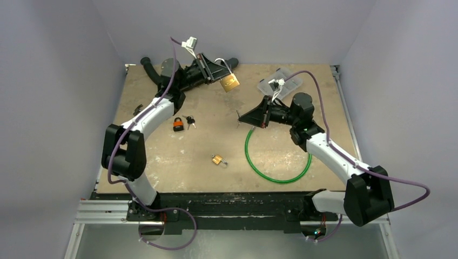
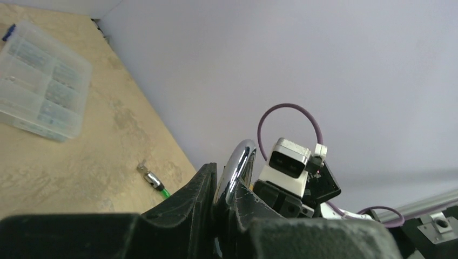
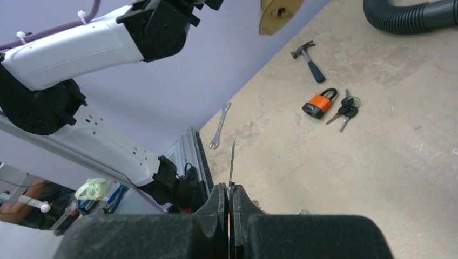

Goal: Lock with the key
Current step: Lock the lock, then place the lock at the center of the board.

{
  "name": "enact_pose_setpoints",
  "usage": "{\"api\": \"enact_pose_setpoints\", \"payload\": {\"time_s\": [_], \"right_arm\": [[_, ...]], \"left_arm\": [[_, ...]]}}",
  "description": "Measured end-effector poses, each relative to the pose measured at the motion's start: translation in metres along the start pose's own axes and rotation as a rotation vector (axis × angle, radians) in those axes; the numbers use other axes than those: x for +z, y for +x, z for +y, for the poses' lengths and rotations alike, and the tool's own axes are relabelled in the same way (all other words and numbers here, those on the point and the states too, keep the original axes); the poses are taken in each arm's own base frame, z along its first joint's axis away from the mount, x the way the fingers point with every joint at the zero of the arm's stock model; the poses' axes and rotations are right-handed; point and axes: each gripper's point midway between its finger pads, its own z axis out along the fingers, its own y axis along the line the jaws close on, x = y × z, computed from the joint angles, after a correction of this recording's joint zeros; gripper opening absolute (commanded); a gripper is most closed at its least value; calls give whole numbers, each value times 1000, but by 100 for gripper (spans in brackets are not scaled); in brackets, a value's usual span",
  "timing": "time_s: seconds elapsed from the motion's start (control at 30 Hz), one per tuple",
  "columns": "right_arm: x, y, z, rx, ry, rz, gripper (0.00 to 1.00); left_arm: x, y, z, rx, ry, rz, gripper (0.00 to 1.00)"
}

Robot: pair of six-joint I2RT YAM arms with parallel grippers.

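My left gripper is shut on the chrome shackle of a brass padlock and holds it in the air at the back of the table; the lock's underside shows at the top of the right wrist view. My right gripper is shut on a thin key, seen edge-on, its blade sticking out past the fingertips. It hovers mid-table, to the right of and nearer than the padlock, apart from it.
On the table lie an orange padlock with black keys, a small brass padlock, a green cable loop, a clear parts box, a hammer, a wrench and a black hose.
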Motion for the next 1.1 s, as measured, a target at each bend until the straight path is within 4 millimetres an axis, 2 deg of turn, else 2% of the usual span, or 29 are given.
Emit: {"api": "enact_pose_setpoints", "payload": {"time_s": [0.1,0.2,0.37,0.5,0.67,0.77,1.1], "right_arm": [[-1,7,-5,11,13,15,0],[-2,10,-7,17,22,23,0],[-2,10,-14,0,51,18,0],[-2,10,-24,-11,88,17,0],[5,8,-45,-21,136,19,0],[11,11,-63,-20,171,29,0],[29,21,-105,-3,217,67,0]], "left_arm": [[1,-4,9,10,-26,-12,0],[0,2,24,30,-80,12,0],[-10,16,64,108,-251,93,0],[-29,31,99,176,-406,175,0],[-61,58,140,202,-583,303,0],[-74,72,162,206,-645,368,0],[-97,108,239,180,-778,507,0]]}}
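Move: Hanging by its shackle from the left fingers, the large brass padlock is headed for bare table about 35 cm below that hand and 6 cm to its left. At table height, the key pair lies some 16 cm left and 1 cm ahead of the hand, the orange padlock 21 cm left and level with it, the small brass padlock 15 cm back and 4 cm left. From the right hand, the large padlock is about 13 cm ahead, 4 cm left; the hose end 12 cm ahead, 7 cm right, 28 cm below. Lowering the large brass padlock about 27 cm towards the bare table, the left hand drifts some 6 cm left and tips its fingers down by about 50 degrees, keeping its grip on the shackle. The right hand, still pinching the key, sinks and then also reaches forward over the table, roughly 8 cm each way. ##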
